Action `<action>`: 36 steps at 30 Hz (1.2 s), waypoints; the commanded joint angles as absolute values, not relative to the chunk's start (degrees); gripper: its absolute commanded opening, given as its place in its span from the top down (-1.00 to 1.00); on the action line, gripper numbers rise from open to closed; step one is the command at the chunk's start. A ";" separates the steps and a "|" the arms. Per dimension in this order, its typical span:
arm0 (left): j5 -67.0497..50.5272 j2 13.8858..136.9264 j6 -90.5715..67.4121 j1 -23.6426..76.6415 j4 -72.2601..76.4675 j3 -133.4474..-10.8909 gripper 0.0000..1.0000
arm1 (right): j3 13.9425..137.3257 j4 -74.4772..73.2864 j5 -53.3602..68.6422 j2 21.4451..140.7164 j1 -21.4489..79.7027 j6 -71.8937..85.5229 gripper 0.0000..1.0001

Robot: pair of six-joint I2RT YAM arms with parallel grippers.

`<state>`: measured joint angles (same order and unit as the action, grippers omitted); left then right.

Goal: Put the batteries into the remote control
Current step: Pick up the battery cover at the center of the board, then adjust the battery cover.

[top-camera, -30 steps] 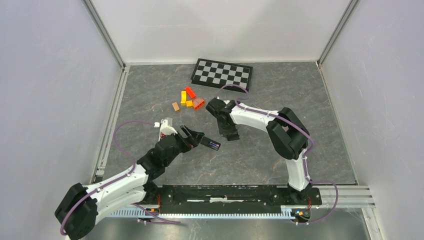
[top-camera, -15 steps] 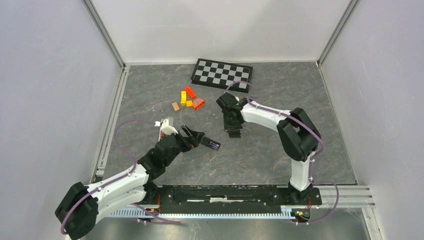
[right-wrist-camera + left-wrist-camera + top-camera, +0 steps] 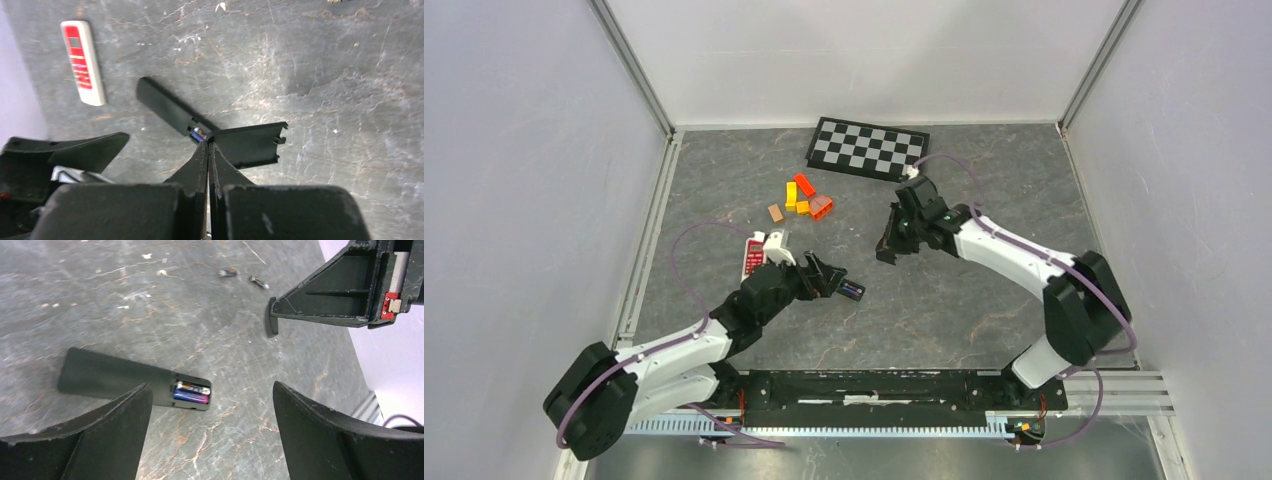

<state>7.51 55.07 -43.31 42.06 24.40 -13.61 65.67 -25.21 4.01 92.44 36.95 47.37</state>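
The black remote control (image 3: 115, 377) lies face down on the grey table, and its battery bay is open. Two batteries (image 3: 192, 392) sit in the bay, one silvery and one blue-purple. My left gripper (image 3: 211, 388) hovers just above that end, open wide and holding nothing. From above, the remote (image 3: 849, 290) lies just right of the left gripper (image 3: 827, 276). My right gripper (image 3: 208, 144) is shut on a corner of the thin black battery cover (image 3: 250, 145), held off the table right of the remote. Two loose batteries (image 3: 227, 273) lie farther off.
A white and red remote (image 3: 752, 255) lies left of the left arm. Orange and red blocks (image 3: 804, 198) are clustered behind it, and a checkered board (image 3: 869, 148) lies at the back. Grey walls enclose the table on three sides.
The right arm has swung its elbow out to the right and its wrist back, while the gripper stayed shut on the cover. The left gripper edged right, uncovering the white remote.
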 commanded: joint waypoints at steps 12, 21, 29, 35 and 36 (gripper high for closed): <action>-8.43 57.21 -45.53 41.08 17.19 -35.19 -0.91 | 48.50 11.44 17.29 65.94 33.74 57.61 1.00; -26.03 61.18 -83.50 28.92 35.68 -32.43 -0.92 | 45.37 26.10 18.82 56.22 33.22 59.83 1.00; -28.34 66.55 -110.50 31.44 52.38 -33.29 -0.95 | 42.85 39.72 23.20 55.76 33.22 60.66 1.00; -25.92 69.39 -120.77 34.10 55.27 -34.29 -0.99 | 41.69 43.24 24.00 57.66 33.46 60.60 1.00; -25.25 69.74 -121.62 34.69 55.13 -34.56 -0.99 | 41.51 43.86 24.23 58.01 33.57 60.62 1.00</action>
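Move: The battery cover, pinched in the right fingers, is about 5 cm farther out and 13 cm right of the open left gripper, at nearly its height. From the right hand, that left gripper is roughly 6 cm back and 12 cm left. The black remote lies some 3 cm ahead, 1 cm right and 10 cm below the left hand; the white remote is about 8 cm ahead, 16 cm left and equally low. Lift the battery cover about 29 cm in the still-shut right fingers, easing 7 cm back, and swing them from pointing down to aim across at the left gripper. Raise the empty left gripper some 22 cm off the black remote and 7 cm right towards the cover, rolling its left side down about 65 degrees with fingers kept wide open. ##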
